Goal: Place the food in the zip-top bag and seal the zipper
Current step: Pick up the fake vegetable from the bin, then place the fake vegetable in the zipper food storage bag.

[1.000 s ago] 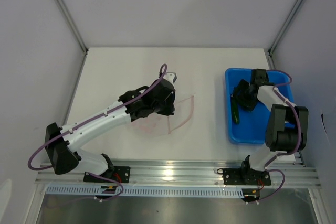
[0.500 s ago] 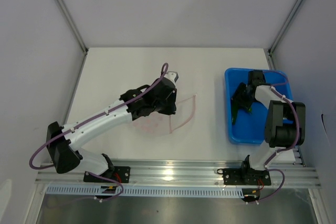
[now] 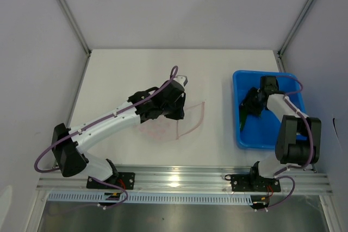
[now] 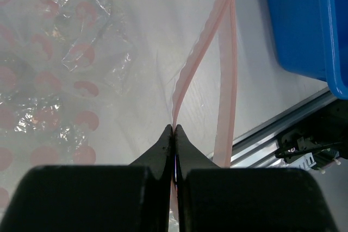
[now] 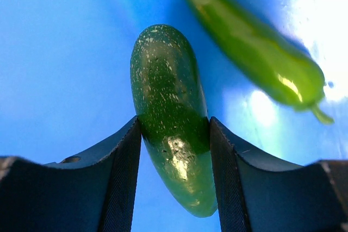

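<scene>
The zip-top bag (image 3: 161, 129) lies crinkled on the table, clear with pink dots (image 4: 65, 80). Its zipper (image 4: 205, 52) is a pink strip curving along the mouth, which gapes. My left gripper (image 4: 175, 130) is shut on one lip of that strip, seen from above at the bag's mouth (image 3: 175, 111). My right gripper (image 5: 174, 129) is down in the blue bin (image 3: 272, 134), both pads pressed against a dark green speckled piece of food (image 5: 166, 96). A lighter green pepper (image 5: 255, 58) lies just beyond it. No red or yellow food shows.
The bin's blue wall (image 4: 304, 20) stands close to the right of the bag's mouth. An aluminium rail (image 3: 179, 180) runs along the near table edge. Grey walls and frame posts enclose the table at the back and sides.
My right gripper's jaws have narrowed onto the dark green piece in the bin. My left gripper has hardly moved, still shut on the bag's lip.
</scene>
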`<state>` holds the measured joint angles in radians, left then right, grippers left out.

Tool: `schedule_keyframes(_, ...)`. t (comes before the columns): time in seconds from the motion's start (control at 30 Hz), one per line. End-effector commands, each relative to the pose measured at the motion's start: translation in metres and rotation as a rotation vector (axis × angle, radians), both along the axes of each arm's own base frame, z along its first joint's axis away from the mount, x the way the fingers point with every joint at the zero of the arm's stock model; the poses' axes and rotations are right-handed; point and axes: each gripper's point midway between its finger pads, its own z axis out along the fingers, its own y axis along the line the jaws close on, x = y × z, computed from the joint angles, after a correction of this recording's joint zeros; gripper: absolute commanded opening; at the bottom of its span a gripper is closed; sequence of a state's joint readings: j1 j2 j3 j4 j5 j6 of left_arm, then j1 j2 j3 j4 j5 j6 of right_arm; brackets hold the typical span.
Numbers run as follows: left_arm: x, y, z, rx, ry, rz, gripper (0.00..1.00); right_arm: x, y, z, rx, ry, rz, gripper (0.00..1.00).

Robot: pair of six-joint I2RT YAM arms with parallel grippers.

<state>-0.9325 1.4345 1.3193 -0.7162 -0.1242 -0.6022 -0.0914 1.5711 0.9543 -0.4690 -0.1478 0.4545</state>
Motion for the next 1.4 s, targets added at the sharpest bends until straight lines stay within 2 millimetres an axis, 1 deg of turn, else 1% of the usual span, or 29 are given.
schedule_keyframes(0.0, 0.005, -0.001, 0.021, -0.037, -0.031, 0.012, 0.00, 0.001, 0.003, 0.040, 0.013, -0.108, -0.013, 0.03)
schedule_keyframes(0.03, 0.005, -0.001, 0.022, -0.040, -0.032, 0.013, 0.01, 0.000, 0.005, 0.045, 0.022, -0.119, -0.011, 0.00)
schedule_keyframes(0.07, 0.005, -0.001, 0.023, -0.047, -0.034, 0.018, 0.01, -0.001, 0.008, 0.059, 0.029, -0.156, -0.004, 0.00)
schedule_keyframes(0.13, 0.004, -0.001, 0.026, -0.059, -0.034, 0.021, 0.01, -0.007, 0.013, 0.072, 0.045, -0.177, 0.005, 0.00)
schedule_keyframes(0.17, 0.003, -0.001, 0.025, -0.060, -0.030, 0.023, 0.00, -0.010, 0.015, 0.086, 0.048, -0.218, 0.003, 0.00)
schedule_keyframes(0.27, 0.003, 0.000, 0.024, -0.067, -0.034, 0.028, 0.01, -0.017, 0.022, 0.114, 0.075, -0.278, 0.012, 0.00)
schedule_keyframes(0.3, 0.004, 0.000, 0.026, -0.069, -0.038, 0.030, 0.01, -0.024, 0.027, 0.130, 0.095, -0.312, 0.025, 0.00)
schedule_keyframes(0.37, 0.005, 0.000, 0.029, -0.074, -0.045, 0.034, 0.01, -0.030, 0.036, 0.151, 0.130, -0.355, 0.038, 0.00)
schedule_keyframes(0.4, 0.005, 0.000, 0.029, -0.073, -0.046, 0.035, 0.01, -0.036, 0.040, 0.166, 0.144, -0.395, 0.047, 0.00)
schedule_keyframes(0.5, 0.006, 0.000, 0.034, -0.085, -0.059, 0.038, 0.01, -0.048, 0.063, 0.188, 0.234, -0.430, 0.097, 0.00)
schedule_keyframes(0.53, 0.007, 0.000, 0.035, -0.088, -0.062, 0.041, 0.01, -0.057, 0.079, 0.198, 0.295, -0.443, 0.145, 0.00)
schedule_keyframes(0.57, 0.007, 0.000, 0.035, -0.089, -0.064, 0.042, 0.01, -0.059, 0.086, 0.204, 0.333, -0.459, 0.160, 0.00)
schedule_keyframes(0.6, 0.007, 0.000, 0.037, -0.091, -0.066, 0.042, 0.01, -0.066, 0.102, 0.206, 0.397, -0.440, 0.183, 0.00)
schedule_keyframes(0.63, 0.007, 0.000, 0.037, -0.091, -0.066, 0.042, 0.01, -0.072, 0.112, 0.212, 0.437, -0.447, 0.208, 0.00)
schedule_keyframes(0.67, 0.007, 0.000, 0.036, -0.090, -0.067, 0.041, 0.01, -0.082, 0.131, 0.217, 0.487, -0.438, 0.276, 0.00)
schedule_keyframes(0.73, 0.008, 0.000, 0.037, -0.093, -0.071, 0.043, 0.01, -0.090, 0.149, 0.224, 0.542, -0.433, 0.319, 0.00)
schedule_keyframes(0.77, 0.008, 0.001, 0.038, -0.093, -0.073, 0.044, 0.01, -0.098, 0.164, 0.228, 0.574, -0.428, 0.374, 0.00)
schedule_keyframes(0.83, 0.008, 0.001, 0.040, -0.097, -0.077, 0.045, 0.01, -0.106, 0.178, 0.226, 0.618, -0.393, 0.408, 0.00)
schedule_keyframes(0.87, 0.008, 0.001, 0.041, -0.100, -0.079, 0.045, 0.01, -0.113, 0.190, 0.225, 0.651, -0.375, 0.464, 0.00)
schedule_keyframes(0.9, 0.007, 0.002, 0.042, -0.105, -0.083, 0.046, 0.01, -0.117, 0.197, 0.222, 0.672, -0.356, 0.488, 0.00)
schedule_keyframes(0.93, 0.007, 0.003, 0.041, -0.105, -0.083, 0.046, 0.01, -0.121, 0.203, 0.213, 0.697, -0.313, 0.496, 0.00)
schedule_keyframes(0.97, 0.007, 0.002, 0.039, -0.109, -0.087, 0.044, 0.01, -0.127, 0.213, 0.210, 0.729, -0.285, 0.539, 0.00)
schedule_keyframes(1.07, 0.004, 0.004, 0.035, -0.122, -0.098, 0.028, 0.01, -0.136, 0.225, 0.197, 0.781, -0.228, 0.562, 0.00)
schedule_keyframes(1.1, 0.006, 0.002, 0.039, -0.144, -0.117, 0.032, 0.01, -0.141, 0.230, 0.194, 0.802, -0.203, 0.577, 0.00)
schedule_keyframes(1.17, 0.004, 0.006, 0.034, -0.154, -0.123, 0.040, 0.01, -0.144, 0.234, 0.186, 0.834, -0.167, 0.568, 0.00)
schedule_keyframes(1.2, 0.004, 0.003, 0.038, -0.178, -0.139, 0.043, 0.01, -0.146, 0.237, 0.183, 0.847, -0.142, 0.567, 0.00)
schedule_keyframes(1.23, 0.004, 0.007, 0.036, -0.181, -0.150, 0.057, 0.01, -0.145, 0.239, 0.183, 0.861, -0.144, 0.569, 0.00)
schedule_keyframes(1.3, 0.001, 0.005, 0.033, -0.192, -0.164, 0.054, 0.01, -0.145, 0.242, 0.177, 0.891, -0.098, 0.530, 0.00)
schedule_keyframes(1.37, -0.003, 0.003, 0.032, -0.196, -0.178, 0.048, 0.01, -0.141, 0.244, 0.176, 0.929, -0.074, 0.485, 0.00)
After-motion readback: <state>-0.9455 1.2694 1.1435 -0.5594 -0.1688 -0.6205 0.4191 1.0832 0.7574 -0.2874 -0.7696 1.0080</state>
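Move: The dark green vegetable is already pinched in the right fingers, just off the bin floor. The zip-top bag's open mouth, where it is taken, lies about 28 cm to that hand's left, 12 cm back and 10 cm higher. The bin's left rim is in between, about 5 cm left, level fore and aft and 6 cm up; the green chili lies 4 cm ahead and 5 cm right, 1 cm lower. From the left hand, the mouth's middle is 4 cm right, 1 cm back and 3 cm down. The dark green vegetable, still gripped, is lifted steeply out of the bin by the right hand, then carried some 23 cm left and 14 cm back towards the bag's mouth, peaking about 21 cm up before sinking 5 cm. The wrist swings about 50 degrees so the fingers point leftward, turning counter-clockwise too. The left hand keeps its pinch on the zipper edge, almost still. ##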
